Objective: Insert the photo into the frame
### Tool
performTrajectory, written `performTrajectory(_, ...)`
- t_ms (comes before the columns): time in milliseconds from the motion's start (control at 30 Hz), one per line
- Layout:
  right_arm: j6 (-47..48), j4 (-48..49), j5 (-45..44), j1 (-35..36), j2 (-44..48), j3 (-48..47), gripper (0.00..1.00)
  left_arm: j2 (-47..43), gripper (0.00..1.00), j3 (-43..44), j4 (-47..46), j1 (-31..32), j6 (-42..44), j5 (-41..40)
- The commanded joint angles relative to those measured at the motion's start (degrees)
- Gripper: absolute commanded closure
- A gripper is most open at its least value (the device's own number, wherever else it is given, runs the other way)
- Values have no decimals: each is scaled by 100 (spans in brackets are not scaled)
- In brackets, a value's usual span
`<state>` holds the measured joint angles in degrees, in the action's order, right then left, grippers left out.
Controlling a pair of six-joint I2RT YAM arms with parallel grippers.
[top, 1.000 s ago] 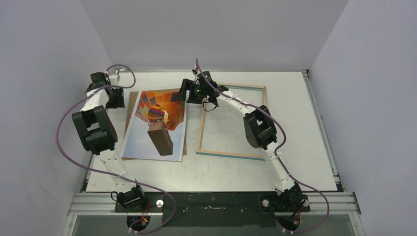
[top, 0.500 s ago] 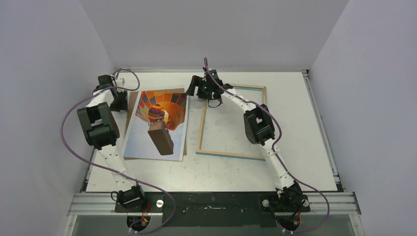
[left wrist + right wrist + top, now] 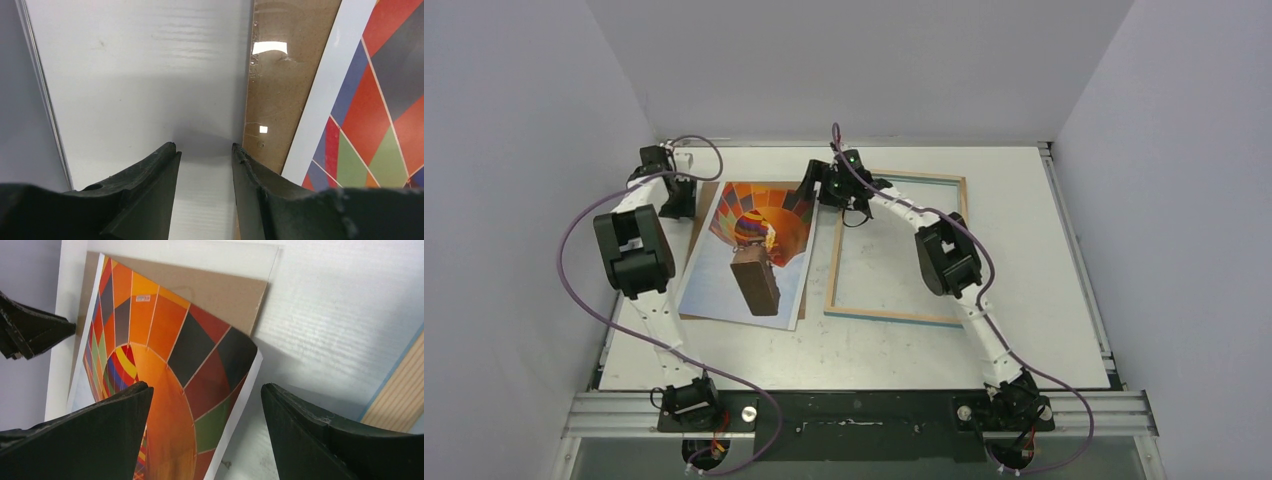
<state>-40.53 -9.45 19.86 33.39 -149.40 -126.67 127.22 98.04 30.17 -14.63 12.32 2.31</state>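
Note:
The photo [image 3: 749, 250], an orange and red balloon print, lies tilted on a brown backing board [image 3: 702, 215] left of centre. Its far right corner [image 3: 240, 347] curls up off the board [image 3: 220, 290]. My right gripper [image 3: 205, 387] is open wide, and the photo's right edge [image 3: 235, 420] runs between its fingers. The frame [image 3: 894, 315] lies wood side up to the right; parts of all four wooden rails show. My left gripper [image 3: 204, 147] is open and empty over the white table, beside the board's left edge [image 3: 272, 100]. In the top view the left gripper [image 3: 676, 195] and right gripper [image 3: 816, 187] flank the photo's far end.
Grey walls close in the table [image 3: 1044, 250] on three sides; the left wall [image 3: 20, 100] is close to my left gripper. A clear sheet's edge [image 3: 272, 265] shows beyond the board. Purple cables [image 3: 574, 250] loop from both arms.
The photo has swung clockwise, its far end shifting right. My left gripper moved right toward the board's corner. The right gripper lifted slightly, then came back down at the photo's far right corner.

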Motion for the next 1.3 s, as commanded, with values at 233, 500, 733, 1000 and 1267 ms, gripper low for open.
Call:
performTrajectory(233,-149,666,348,455,1814,3204,20,279,58,601,-5,219,120,153)
performTrajectory(500,148,415,249,183,2251,3225,19,285,59,746,104,261,127,190)
performTrajectory(733,438,-313,45,-339,1123,1091,16,288,59,722,126,272,252,243)
performTrajectory(1000,222,-203,96,-485,201,-129,13,365,60,699,174,345,409,395)
performTrajectory(1267,243,-136,-112,-422,168,-152,12,218,61,388,55,494,632,638)
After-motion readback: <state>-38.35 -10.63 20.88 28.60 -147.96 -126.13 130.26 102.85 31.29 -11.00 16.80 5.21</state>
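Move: The frame's middle lies about 21 cm to the right of the right gripper, 12 cm nearer the base and 4 cm below; its far left corner is some 6 cm ahead and 7 cm right. The photo, on its brown backing board, is centred roughly 15 cm left and 13 cm back. From the left gripper the photo's middle is about 17 cm right and 12 cm back, and the frame's middle some 53 cm right and 10 cm back. Draw the right gripper back about 12 cm, low and wide open, dragging the frame towards the base; then lift it some 5 cm, swing it forward and slightly right past its starting place, and lower it by the frame's far left corner. Meanwhile keep the left gripper's right finger against the backing board's left edge, pushing it about 3 cm right as the hand eases forward and turns slightly clockwise. ##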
